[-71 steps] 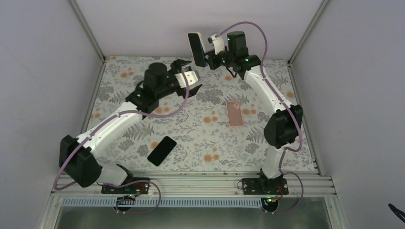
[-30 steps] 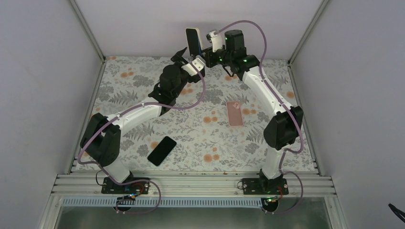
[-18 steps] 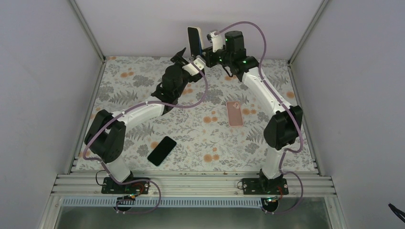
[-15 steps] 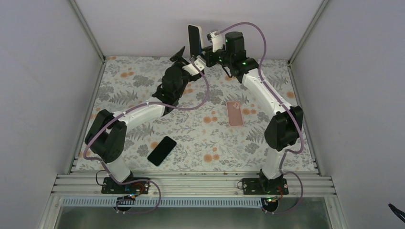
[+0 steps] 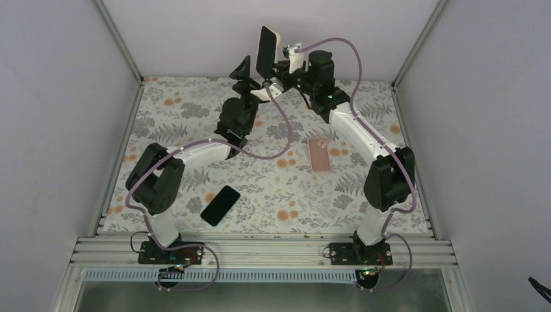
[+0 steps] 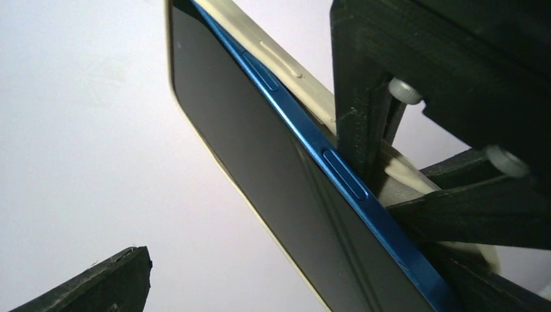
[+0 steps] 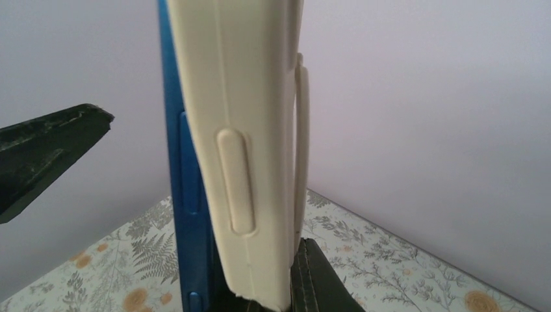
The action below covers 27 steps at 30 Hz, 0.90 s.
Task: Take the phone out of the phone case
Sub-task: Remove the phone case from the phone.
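My right gripper [image 5: 278, 67] holds the phone [image 5: 266, 44] upright in the air at the back of the table, shut on the lower end of its cream phone case [image 7: 247, 130]. The phone's blue edge [image 7: 185, 182] shows along the case's left side. My left gripper [image 5: 256, 77] is open and raised against it. In the left wrist view the dark screen [image 6: 260, 169] fills the space between its jaws, with one finger [image 6: 97, 283] well off the glass. I see that same finger [image 7: 45, 153] at the left of the right wrist view.
A pink phone case [image 5: 319, 154] lies flat on the floral table right of centre. A black phone [image 5: 220, 205] lies near the front, left of centre. Grey walls [image 5: 195, 32] close in the back and both sides, just behind the raised phone.
My left arm has swung in and up from the left until its open jaws bracket the phone. The right gripper has lifted and tilted the phone slightly and stays shut on it.
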Tool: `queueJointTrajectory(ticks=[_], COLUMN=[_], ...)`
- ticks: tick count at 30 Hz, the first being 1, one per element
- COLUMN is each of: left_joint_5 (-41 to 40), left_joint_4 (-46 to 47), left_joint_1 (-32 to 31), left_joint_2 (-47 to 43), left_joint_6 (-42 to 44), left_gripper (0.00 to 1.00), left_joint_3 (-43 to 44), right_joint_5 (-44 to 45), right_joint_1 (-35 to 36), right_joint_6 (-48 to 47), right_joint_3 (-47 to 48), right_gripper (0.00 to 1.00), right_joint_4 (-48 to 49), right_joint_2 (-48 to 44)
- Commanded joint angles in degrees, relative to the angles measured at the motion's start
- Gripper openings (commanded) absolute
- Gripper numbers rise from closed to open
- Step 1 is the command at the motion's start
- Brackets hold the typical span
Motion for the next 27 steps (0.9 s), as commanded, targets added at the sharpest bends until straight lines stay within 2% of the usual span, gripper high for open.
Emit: queueJointTrajectory(ticks=[1, 7, 8, 10, 14, 20, 22, 25, 27], left_joint_5=[-5.2, -1.1, 0.2, 2.0, 3.4, 2.1, 2.1, 1.7, 0.6], left_joint_4=[21.6, 27.5, 29.3, 31.6, 34.3, 35.0, 34.7, 32.8, 31.8], left_joint_1=[2.8, 1.0, 0.5, -0.8, -3.0, -3.9, -3.9, -4.1, -4.1], left_joint_2=[2.7, 2.0, 1.8, 2.0, 3.1, 5.6, 5.7, 5.8, 5.5], left_joint_6=[6.7, 7.9, 8.8, 10.5, 12.6, 13.3, 13.3, 13.2, 12.7], left_gripper=[1.00, 1.00, 0.96, 0.88, 0.61, 0.45, 0.33, 0.07, 0.02], left_joint_3=[4.5, 0.8, -0.5, -2.0, -3.2, -0.9, -0.5, 0.3, 0.9], right_joint_5=[-20.7, -21.2, -20.9, -20.7, -20.1, -20.4, -20.3, -20.1, -19.8], right_joint_1=[7.9, 8.8, 8.7, 8.6, 8.4, 8.4, 8.2, 7.4, 6.6], right_joint_6=[1.0, 1.2, 1.2, 1.3, 1.3, 0.3, -0.2, -0.3, -0.7], right_joint_3=[-5.1, -4.1, -3.7, -3.0, -1.8, -2.0, -2.3, -3.1, -3.2], right_gripper=[0.03, 0.03, 0.03, 0.03, 0.03, 0.03, 0.03, 0.03, 0.03], right_joint_4=[-11.6, -12.4, -12.8, -13.1, -13.6, -14.0, -14.2, -13.7, -13.8], right_joint_2=[-0.5, 1.3, 1.9, 2.9, 4.6, 4.7, 4.6, 4.5, 4.7])
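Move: The phone, half sprung from its cream case, stands on end above the open left fingers, its middle roughly 3 cm ahead, 3 cm right and 5 cm above; the case's middle lies about a centimetre beyond and right of that. From the right hand, shut on the case's lower corner, the phone's middle is some 3 cm ahead, 2 cm left, 6 cm up. The pink case on the table lies about 3 cm back, 20 cm right and 34 cm below the right hand. The left hand draws back and sinks about 2.5 cm each, its fingertips tilting up some 10 degrees as the wide-open fingers close nearly shut and pinch the side edges of the phone's lower end. Meanwhile the right hand keeps its grip on the case's lower corner and carries case and phone about 2.5 cm left and a little back towards the left fingers, turning slightly counter-clockwise. ##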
